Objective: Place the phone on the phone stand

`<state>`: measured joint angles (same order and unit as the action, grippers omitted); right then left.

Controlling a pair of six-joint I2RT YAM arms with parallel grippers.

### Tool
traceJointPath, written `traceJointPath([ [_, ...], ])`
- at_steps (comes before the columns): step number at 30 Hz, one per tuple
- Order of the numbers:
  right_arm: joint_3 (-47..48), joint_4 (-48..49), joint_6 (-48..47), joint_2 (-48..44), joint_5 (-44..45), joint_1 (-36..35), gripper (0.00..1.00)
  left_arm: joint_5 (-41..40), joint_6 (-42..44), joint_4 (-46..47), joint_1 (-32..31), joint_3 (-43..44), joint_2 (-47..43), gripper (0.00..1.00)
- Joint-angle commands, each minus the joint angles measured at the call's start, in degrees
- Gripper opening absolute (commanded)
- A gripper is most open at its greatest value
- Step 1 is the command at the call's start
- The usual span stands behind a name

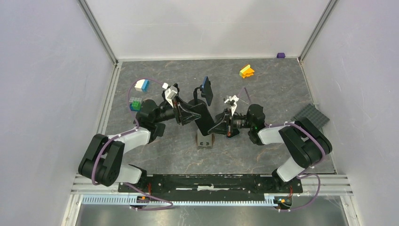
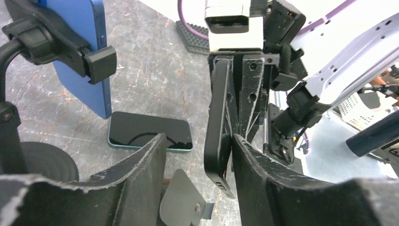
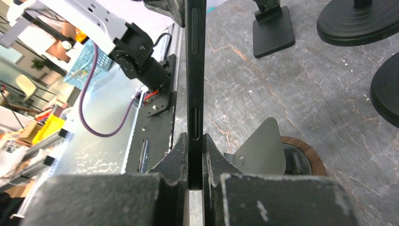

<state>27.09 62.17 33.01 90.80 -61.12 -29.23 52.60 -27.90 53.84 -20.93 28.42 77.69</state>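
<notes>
A black phone [image 1: 203, 120] hangs on edge over the middle of the table, with my right gripper [image 3: 195, 141] shut on its end. In the left wrist view the same phone [image 2: 217, 141] stands between my left gripper's [image 2: 198, 141] open fingers. It leans on the right finger [image 2: 256, 174], and a wide gap separates it from the left finger [image 2: 141, 179]. The phone stand [image 1: 204, 141], a grey tilted plate [image 3: 259, 150] on a round wooden base [image 3: 308, 160], sits on the table just below the phone. Nothing rests on the stand.
A blue phone [image 2: 80, 42] is clamped in a black holder behind the grippers. Another dark phone [image 2: 150, 132] lies flat on the table. Black stand bases [image 3: 362, 19] stand nearby. Toy blocks [image 1: 141, 85] [image 1: 246, 71] lie towards the back, and a grey studded plate [image 1: 310, 115] lies at the right.
</notes>
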Motion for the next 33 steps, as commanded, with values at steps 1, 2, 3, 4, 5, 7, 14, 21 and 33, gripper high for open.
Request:
traceJointPath([
  [1,-0.19,17.8,9.68,1.53,-1.89,-0.08,0.0,0.71,-9.33,13.13,0.17,-0.32,3.1,0.55],
  [2,-0.26,17.81,9.66,1.49,-1.78,-0.04,0.0,0.59,-10.63,14.82,0.1,-0.43,3.75,0.5],
  [3,-0.24,17.6,9.51,1.52,-1.73,-0.03,0.0,0.45,-11.73,16.89,0.11,-0.51,4.57,0.46],
  [4,-0.28,17.25,9.41,1.47,-1.68,-0.03,0.0,0.31,-13.13,18.57,0.03,-0.48,5.42,0.4],
  [5,-0.36,16.91,9.1,1.38,-1.7,-0.03,0.0,0.38,-14.44,20.4,0.08,-0.43,6.13,0.32],
  [7,-0.27,14.91,7.71,1.09,-1.48,-0.12,0.0,0.56,-17.43,23.51,0.08,-0.3,7.61,0.14],
  [14,0.91,-0.36,-3.4,-0.96,-0.84,-0.12,0.35,2.2,-18.42,23.28,0.08,-0.71,7.11,0.02],
  [21,3.71,-20.97,-18.61,-3.65,1.11,-0.12,0.65,2.87,-7.89,8.83,-0.07,-1.24,3.05,0.02],
  [33,5.96,-47.55,-41.24,-10.42,6.87,3.92,0.74,6.6,-3.66,8.15,-2.89,1.27,9.86,0.02],
])
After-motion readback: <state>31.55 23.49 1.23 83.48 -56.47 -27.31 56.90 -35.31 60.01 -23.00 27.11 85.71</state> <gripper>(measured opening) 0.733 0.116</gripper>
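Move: The held phone's middle is about 3 cm back, 2 cm right and 2 cm below my open left hand. The phone stand is some 8 cm back, 3 cm right and 15 cm below that hand, and 2 cm back, 2 cm left and 10 cm below my right hand, which holds the phone's lower edge. From my left hand, the blue phone is about 9 cm ahead, 2 cm right, and the teal phone level, 13 cm right, flat on the table. I shut my left fingers on the phone's upper left edge, rising nearly 2 cm with it. Once they grip, my right fingers open wide and let go, and that hand sinks about 5 cm and backs off to the right. My left hand then lowers the phone about 5 cm, easing back towards the stand with a slight tip of the wrist. ##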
